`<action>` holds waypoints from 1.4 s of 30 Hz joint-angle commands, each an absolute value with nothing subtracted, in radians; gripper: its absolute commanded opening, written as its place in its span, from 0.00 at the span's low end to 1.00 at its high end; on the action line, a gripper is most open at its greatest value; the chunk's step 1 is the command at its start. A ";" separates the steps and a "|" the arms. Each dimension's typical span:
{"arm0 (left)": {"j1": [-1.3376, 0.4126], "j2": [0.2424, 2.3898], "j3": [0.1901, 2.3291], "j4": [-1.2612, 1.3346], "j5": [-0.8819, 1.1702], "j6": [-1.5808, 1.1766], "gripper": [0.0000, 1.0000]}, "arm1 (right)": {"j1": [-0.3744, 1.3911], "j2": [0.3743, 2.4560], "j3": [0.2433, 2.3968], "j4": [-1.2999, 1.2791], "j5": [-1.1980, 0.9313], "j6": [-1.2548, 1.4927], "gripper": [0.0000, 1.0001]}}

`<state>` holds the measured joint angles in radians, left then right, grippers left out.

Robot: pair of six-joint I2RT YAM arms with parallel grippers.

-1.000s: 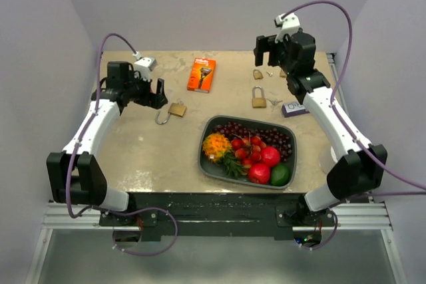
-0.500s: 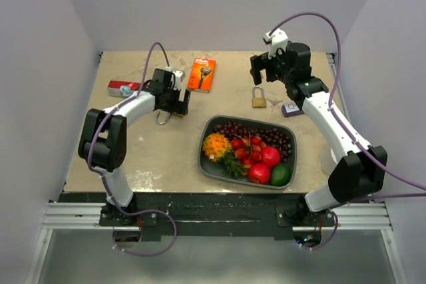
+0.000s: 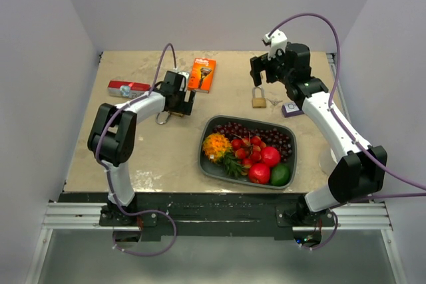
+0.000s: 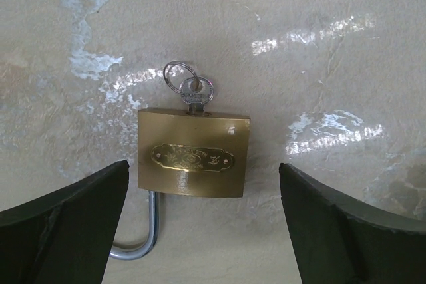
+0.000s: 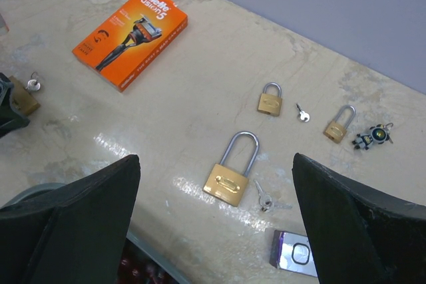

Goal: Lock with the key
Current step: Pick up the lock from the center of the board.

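A brass padlock lies flat on the table with its steel shackle swung open and a key on a ring pushed into its keyhole. My left gripper hovers over it, open, one finger on each side of the body and touching nothing. In the top view the left gripper covers most of this padlock. My right gripper is open above a larger shut padlock with loose keys beside it.
An orange razor box lies behind the left gripper, a red packet to its left. A grey fruit tray sits front centre. Two small padlocks, a key, a toy figure and a purple box lie at right.
My left arm has swung right and down over the open padlock, uncovering the red packet. My right gripper came slightly forward and lower over the larger padlock. Both grippers stayed open.
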<state>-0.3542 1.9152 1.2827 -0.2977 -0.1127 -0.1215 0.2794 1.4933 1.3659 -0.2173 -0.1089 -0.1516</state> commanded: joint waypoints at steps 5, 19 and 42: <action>-0.353 1.950 1.275 -0.247 -0.117 -0.163 0.98 | 0.276 1.470 1.374 -0.199 -0.129 -0.163 0.99; -0.345 1.990 1.232 -0.247 -0.089 -0.198 0.65 | 0.276 1.479 1.387 -0.222 -0.163 -0.166 0.99; -0.336 1.428 0.945 -0.141 0.061 0.302 0.00 | 0.284 1.652 1.466 -0.295 -0.744 -0.015 0.99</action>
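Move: The open lock, key in its face, lies right between the left hand's spread fingers, about 3 cm below the hand point, its shackle trailing back-left. From that hand the orange razor box is some 13 cm ahead and 8 cm right, the red box about 7 cm ahead and 18 cm left. From the right hand, hovering empty, the lock is about 27 cm left, roughly level ahead and some 26 cm lower; the fruit tray's middle is about 20 cm back, straight behind. The left hand sinks about 2 cm over the lock and closes its pads on the two side edges of the brass body, holds there as the grip firms, then draws back about 6 cm and a little left while rising some 5 cm, turning slightly clockwise and keeping its pinch. The right hand first waits, then swings about 7 cm left, 5 cm down and a little back towards the left hand and the lock, fingers wide open, yawing some 20 degrees counter-clockwise as its fingers tip down. ##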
